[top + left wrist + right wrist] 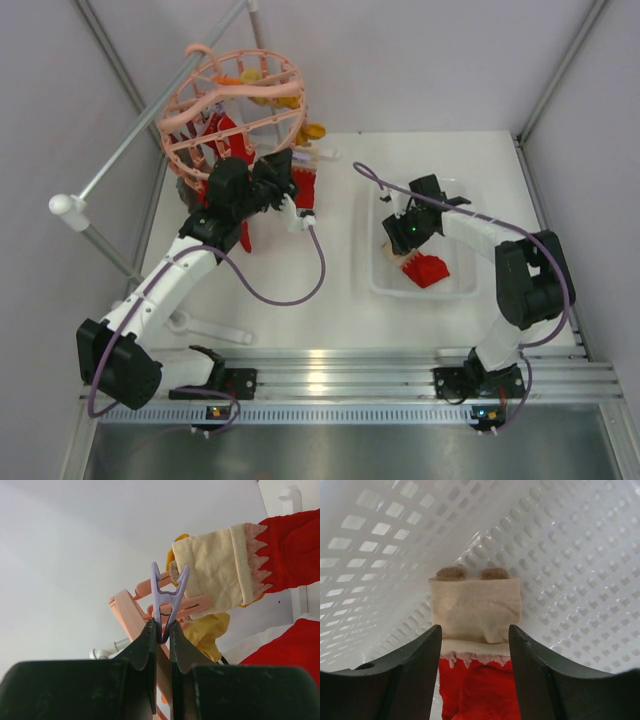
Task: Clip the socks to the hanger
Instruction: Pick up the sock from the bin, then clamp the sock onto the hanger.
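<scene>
The salmon-pink hanger point(235, 100) hangs at the back left with red socks point(228, 138) and a yellow sock point(256, 86) on it. My left gripper point(163, 629) is shut on the lower ends of a lilac clip peg point(169, 597) of the hanger point(131, 611); the peg's upper tips are spread. A red sock with a cream cuff point(220, 572) reaches to those tips. A yellow sock point(210, 632) hangs behind. My right gripper point(475, 635) is open inside the white basket point(560, 555), its fingers either side of the cream cuff of a red sock point(475, 607).
The grey metal rail point(150, 125) slants past the hanger on the left. The white basket point(455, 290) stands at the right of the table with the red sock point(430, 268) in it. A white long-handled piece point(212, 331) lies near the left arm's base.
</scene>
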Controlling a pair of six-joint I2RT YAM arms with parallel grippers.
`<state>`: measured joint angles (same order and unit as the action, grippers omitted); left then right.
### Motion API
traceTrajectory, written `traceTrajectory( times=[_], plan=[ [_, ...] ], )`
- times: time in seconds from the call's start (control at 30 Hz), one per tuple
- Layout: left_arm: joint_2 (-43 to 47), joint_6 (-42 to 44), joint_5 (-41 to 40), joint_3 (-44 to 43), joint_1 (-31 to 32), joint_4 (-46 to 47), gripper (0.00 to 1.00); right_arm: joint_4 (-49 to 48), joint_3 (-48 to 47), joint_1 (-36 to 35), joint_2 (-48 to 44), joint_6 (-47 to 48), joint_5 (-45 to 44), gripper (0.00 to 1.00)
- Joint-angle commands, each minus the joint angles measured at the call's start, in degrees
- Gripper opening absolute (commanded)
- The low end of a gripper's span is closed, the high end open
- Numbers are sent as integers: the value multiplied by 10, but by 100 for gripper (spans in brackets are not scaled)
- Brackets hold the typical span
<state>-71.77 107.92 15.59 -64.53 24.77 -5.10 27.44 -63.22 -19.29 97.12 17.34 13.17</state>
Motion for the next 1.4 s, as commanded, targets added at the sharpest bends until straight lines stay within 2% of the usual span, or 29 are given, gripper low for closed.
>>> traceTrajectory(
  times=[0.0,0.07,0.17,0.23,0.3,0.33,0.5,0.67,0.8,1.1,1.37],
  plan=[
    [5,-20,12,8,-4,16,0,-6,13,-14,10,-18,-29,56],
    [4,-19,14,8,-4,16,0,-8,13,-13,21,-20,-32,55],
    [3,-18,14,9,-5,17,0,-12,11,-14,35,-19,-31,48],
    [2,-18,14,9,-5,17,0,-18,13,-13,35,-14,-32,22],
    [1,-18,14,9,-5,18,0,-25,12,-12,23,-6,-31,3],
    [1,-19,14,9,-5,17,0,-26,11,-11,16,-2,-27,0],
    [4,-22,15,11,-5,16,0,-48,-17,6,-60,23,23,0],
    [2,-31,17,9,-5,19,0,-90,-61,13,-136,28,147,0],
    [-1,-49,21,5,-6,26,0,-127,-97,-6,-155,15,232,0],
    [-5,-62,31,11,-10,40,0,-138,-213,-75,-102,3,269,0],
    [-4,-59,37,17,-12,47,0,-129,-274,-98,-26,-9,290,0]
  ],
)
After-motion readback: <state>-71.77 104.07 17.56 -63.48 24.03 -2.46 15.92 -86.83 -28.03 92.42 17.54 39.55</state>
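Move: My right fingers hang open inside the bin, with the sock's cream cuff about 3 cm below them. The sock's middle is some 4 cm to the right, 3 cm back and 4 cm down; the bin's middle is about 6 cm right, level ahead, 4 cm down. The lilac clip in my left hand is roughly 24 cm left, 6 cm ahead and 29 cm up. From my left hand the sock lies about 28 cm right, 9 cm back and 33 cm down. I dip my right hand about 2 cm onto the cuff and pinch it shut between my fingers. Then I lift the sock fast out of the bin, some 28 cm up while swinging about 16 cm left towards the clip, tipping my fingers up some 50 degrees from their downward slant and sinking slightly at the end. My left hand stays put, keeping its hold on the lilac clip. ##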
